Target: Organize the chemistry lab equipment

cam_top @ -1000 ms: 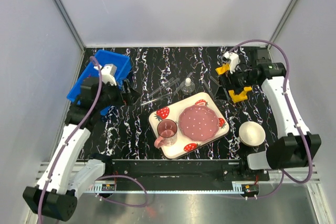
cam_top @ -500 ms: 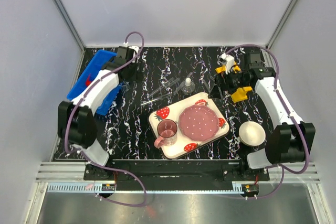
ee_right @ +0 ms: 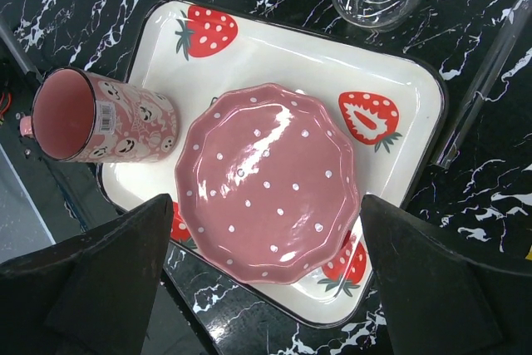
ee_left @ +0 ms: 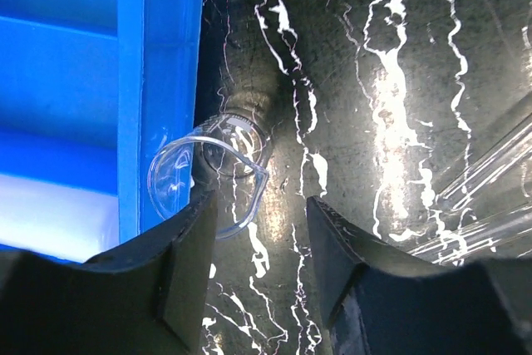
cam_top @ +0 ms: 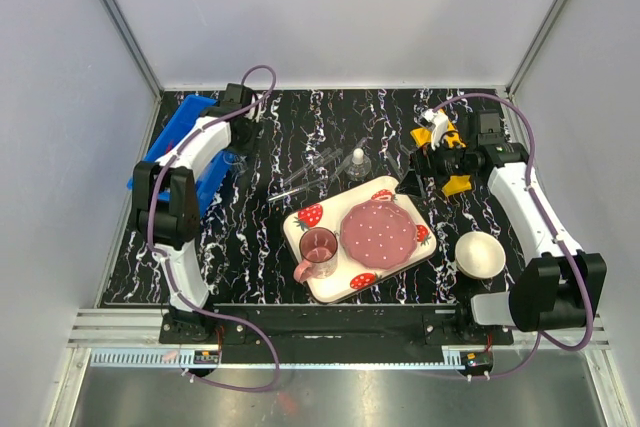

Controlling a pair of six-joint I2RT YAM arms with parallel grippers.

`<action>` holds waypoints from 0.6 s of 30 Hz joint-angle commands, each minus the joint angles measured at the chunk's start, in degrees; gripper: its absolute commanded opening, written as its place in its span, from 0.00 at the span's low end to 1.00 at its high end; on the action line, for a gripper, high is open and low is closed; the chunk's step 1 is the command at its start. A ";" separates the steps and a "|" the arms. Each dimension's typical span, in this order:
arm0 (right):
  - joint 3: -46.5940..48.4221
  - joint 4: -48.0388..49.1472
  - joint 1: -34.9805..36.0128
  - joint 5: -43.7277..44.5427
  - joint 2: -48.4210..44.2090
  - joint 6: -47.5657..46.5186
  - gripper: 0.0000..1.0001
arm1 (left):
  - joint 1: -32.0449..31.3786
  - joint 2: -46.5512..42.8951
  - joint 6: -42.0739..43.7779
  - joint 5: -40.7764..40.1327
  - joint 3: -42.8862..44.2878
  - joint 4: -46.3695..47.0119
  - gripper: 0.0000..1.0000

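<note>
A small clear glass beaker (ee_left: 212, 174) stands upright on the black marble table, against the right wall of a blue bin (ee_left: 162, 56). My left gripper (ee_left: 262, 243) hovers over it with its fingers apart; the beaker's rim sits just beyond the left fingertip (ee_left: 199, 230), and nothing is clamped. Seen from above, the left gripper (cam_top: 238, 147) is beside the bin (cam_top: 180, 152). My right gripper (ee_right: 266, 199) is wide open and empty above the pink plate (ee_right: 268, 180). The flask (cam_top: 357, 162) and thin tubes (cam_top: 310, 172) lie mid-table. The yellow rack (cam_top: 456, 183) is partly under the right arm.
A strawberry-print tray (cam_top: 310, 215) carries the pink plate (cam_top: 378, 230) and a pink cup (cam_top: 318, 247) near the front centre. A white bowl (cam_top: 480, 254) stands at the front right. Something white lies inside the blue bin (ee_left: 58, 222).
The left arm has swung from the near-left side round to the back, beside the bin, and its jaws have narrowed. The right arm has shifted slightly and stays wide open.
</note>
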 commanded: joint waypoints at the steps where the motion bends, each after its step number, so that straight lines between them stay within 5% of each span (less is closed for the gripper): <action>1: -0.05 2.02 0.34 -1.50 -0.61 0.55 1.00 | 0.65 2.10 2.19 2.08 3.11 -1.62 0.50; 10: -0.58 2.02 0.34 -1.41 -1.49 0.73 1.00 | 1.26 4.83 3.24 2.08 3.11 -1.79 0.43; 18: -0.49 1.41 0.26 -1.50 -2.19 0.55 1.00 | 1.35 5.36 3.16 3.57 3.38 -2.15 0.15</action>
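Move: The left hand hangs over the glass beaker's right-hand wall; the beaker's middle lies about 3 cm to the left, 1 cm back and some 6 cm below. The blue tray is close beyond the beaker, its middle about 14 cm left of the hand and 2 cm ahead, while the glass tubes lie 11 cm to the right and 3 cm back. From the right hand, the beaker is about 32 cm left, 11 cm ahead and 15 cm below. Down about 4 cm onto the beaker, easing back by 1 cm, the left hand tips its fingers a little steeper, under 10 degrees, then stops at rim height. One finger goes inside the mouth and the other outside as the half-open gripper narrows, pinching the right-hand wall by the spout. ##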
